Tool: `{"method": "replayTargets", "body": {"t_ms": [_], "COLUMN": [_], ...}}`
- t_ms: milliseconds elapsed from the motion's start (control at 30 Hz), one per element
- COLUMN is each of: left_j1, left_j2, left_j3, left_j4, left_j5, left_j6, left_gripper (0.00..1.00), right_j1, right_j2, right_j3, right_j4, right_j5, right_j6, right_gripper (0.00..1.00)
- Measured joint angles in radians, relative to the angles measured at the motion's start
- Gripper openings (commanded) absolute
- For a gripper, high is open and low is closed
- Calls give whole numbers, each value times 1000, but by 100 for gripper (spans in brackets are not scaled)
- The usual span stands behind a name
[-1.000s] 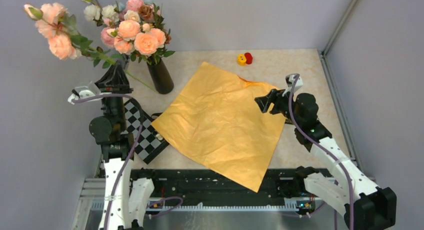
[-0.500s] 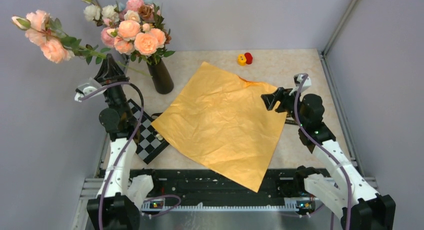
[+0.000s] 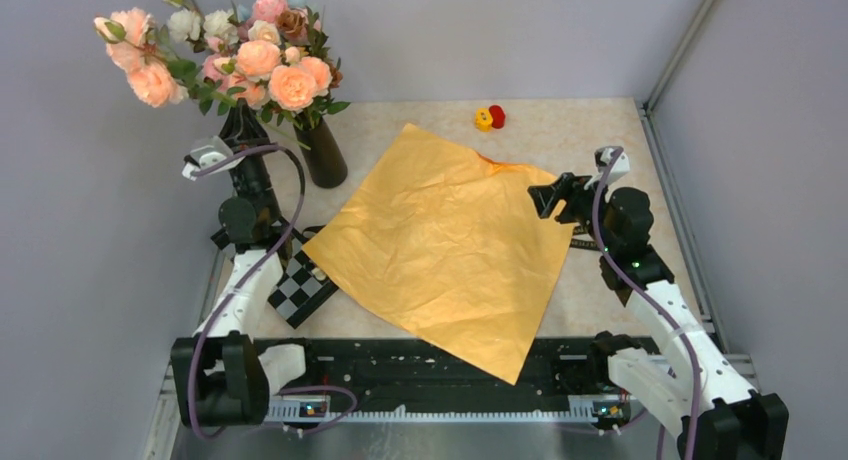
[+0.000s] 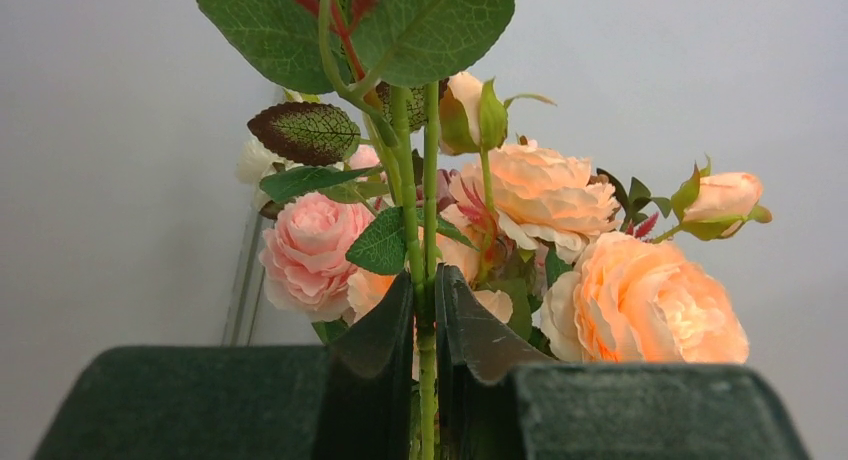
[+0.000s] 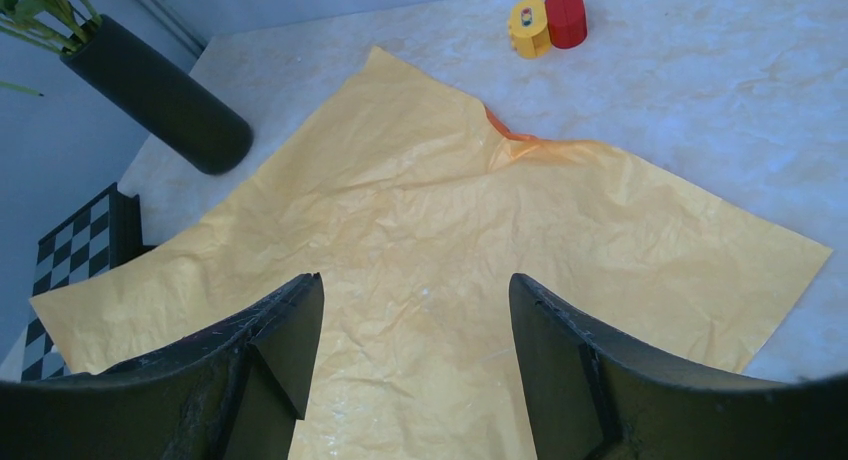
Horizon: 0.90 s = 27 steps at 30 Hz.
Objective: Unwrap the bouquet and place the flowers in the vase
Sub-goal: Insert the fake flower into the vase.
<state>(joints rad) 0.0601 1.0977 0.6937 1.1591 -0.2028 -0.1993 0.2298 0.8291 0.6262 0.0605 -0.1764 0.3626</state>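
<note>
My left gripper (image 3: 239, 114) (image 4: 425, 282) points up at the back left, shut on thin green stems (image 4: 428, 220) of pink and peach flowers (image 3: 142, 62). Those blooms lean up and left, just left of the black vase (image 3: 322, 152) (image 5: 160, 95), which holds other roses (image 3: 272, 58). The bouquet's orange paper (image 3: 440, 245) (image 5: 450, 240) lies spread flat across the table. Above the paper's right edge hovers my right gripper (image 3: 541, 196) (image 5: 415, 292), open with nothing between its fingers.
A small yellow and red pair of plastic blocks sits at the back of the table. A black-and-white checkerboard (image 3: 300, 292) lies under the paper's left corner. Grey walls close the sides, and a black rail (image 3: 430, 365) runs along the near edge.
The left arm has swung its held flowers rightward, toward the vase. The right gripper has drifted slightly right and back, staying open.
</note>
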Motion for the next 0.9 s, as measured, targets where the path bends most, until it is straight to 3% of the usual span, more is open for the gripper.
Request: {"method": "replayTargets", "body": {"t_ms": [900], "left_j1": [-68], "left_j2": [285], "left_j3": [169], "left_j4": [185], "left_j5": [66], "left_j6": [169], "left_gripper": [0], "right_j1": [-40], "right_j2": [18], "right_j3": [-11], "right_j4": [7], "right_j5": [-5], "right_j6": [16], "right_gripper": [69]}}
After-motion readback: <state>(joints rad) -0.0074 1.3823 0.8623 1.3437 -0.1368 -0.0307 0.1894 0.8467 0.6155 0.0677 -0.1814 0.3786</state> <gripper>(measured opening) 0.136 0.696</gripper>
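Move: The left gripper holds the peach flower by its stem, and the dark vase stands roughly 10 cm ahead, 8 cm to the right, its middle some 30 cm below. The flowers already in it spread about 12 cm ahead and 9 cm right, a little above gripper height. The chessboard lies about 9 cm back, level sideways, 43 cm below. From the right gripper the vase is about 46 cm left, 15 cm ahead and 12 cm lower. Keep the left fingers shut on the stem and carry the peach flower about 6 cm forward and some 3 cm right, towards the vase and its standing flowers. Dip slightly at first, then ease back up to finish about 1 cm higher, rolling the hand's left side up by roughly 10 degrees. ##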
